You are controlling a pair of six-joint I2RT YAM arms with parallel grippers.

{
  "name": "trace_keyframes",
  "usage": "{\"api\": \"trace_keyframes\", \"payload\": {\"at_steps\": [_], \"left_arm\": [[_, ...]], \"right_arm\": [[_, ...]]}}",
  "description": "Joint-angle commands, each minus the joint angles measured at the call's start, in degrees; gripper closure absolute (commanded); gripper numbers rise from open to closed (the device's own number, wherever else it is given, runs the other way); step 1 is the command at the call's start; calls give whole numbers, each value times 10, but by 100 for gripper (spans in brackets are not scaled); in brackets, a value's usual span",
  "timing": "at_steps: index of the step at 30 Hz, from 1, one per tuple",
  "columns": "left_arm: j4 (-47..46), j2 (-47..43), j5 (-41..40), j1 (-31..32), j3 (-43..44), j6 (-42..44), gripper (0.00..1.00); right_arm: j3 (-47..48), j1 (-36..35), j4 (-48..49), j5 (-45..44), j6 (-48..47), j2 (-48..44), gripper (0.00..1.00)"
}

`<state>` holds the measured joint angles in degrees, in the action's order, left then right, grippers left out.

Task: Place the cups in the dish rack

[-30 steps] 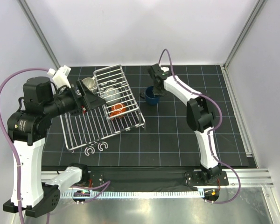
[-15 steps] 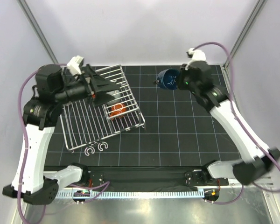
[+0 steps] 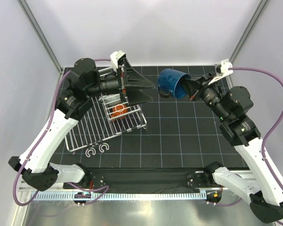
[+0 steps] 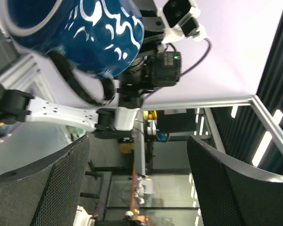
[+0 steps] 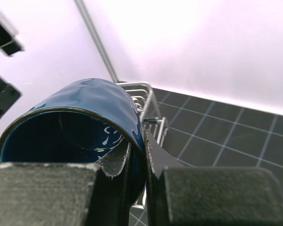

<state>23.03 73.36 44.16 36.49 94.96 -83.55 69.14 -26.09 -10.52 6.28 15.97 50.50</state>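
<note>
A glossy dark blue cup (image 3: 172, 83) hangs in the air above the mat, tipped on its side. My right gripper (image 3: 190, 87) is shut on its wall, one finger inside the rim and one outside (image 5: 137, 160). The same cup (image 4: 80, 33) fills the upper left of the left wrist view. My left gripper (image 3: 153, 92) is raised and open with nothing between its fingers (image 4: 52, 188), its tips just left of the cup. The dish rack (image 3: 96, 129) lies below the left arm, and an orange-red cup (image 3: 118, 111) sits in its basket. The rack (image 5: 152, 106) shows beyond the held cup.
Two small white C-shaped hooks (image 3: 90, 152) (image 3: 103, 148) lie on the black gridded mat (image 3: 188, 136) in front of the rack. Grey frame posts (image 3: 247, 33) stand at the back corners. The left arm hides part of the rack's basket.
The right gripper has lifted the blue cup off the mat and swung it up and slightly rightward. The left arm has risen from over the rack and swung right to face the cup.
</note>
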Motion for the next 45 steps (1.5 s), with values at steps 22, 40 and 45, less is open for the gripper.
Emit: {"api": "trace_keyframes", "payload": {"at_steps": [22,40,45], "left_arm": [[-101,11,-35,53,-37,-119,27],[-182,36,-56,70,-34,-168,38],[-247,41,-61,69,-44,-211,47]], "right_arm": [[-16,-2,230,37,56,-40,96],[-30,-35,292,59,71,0,96],[-37,-38,303,67,64,6,96]]}}
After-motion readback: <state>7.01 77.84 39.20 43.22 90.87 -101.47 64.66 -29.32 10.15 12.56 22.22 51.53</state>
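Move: The blue cup, pinched by the right hand at its rim wall, has its middle about 5 cm to that hand's left and roughly level with it. From the empty left hand, the cup lies some 9 cm right, 6 cm forward and 4 cm lower. The orange cup in the rack is roughly 20 cm forward and 13 cm left of the left hand; the dish rack's middle is about 20 cm forward and 21 cm left, both some 45 cm below. The blue cup, still pinched by its rim, is first dipped slightly leftward, then eased back right, raised and finally brought left by the right hand, ending about 5 cm higher and 4 cm left while the wrist turns counter-clockwise and tips up. The left hand goes right to meet it in two short advances with a pause between, rolling slightly and partly closing its fingers around the handle; their contact can't be made out. ##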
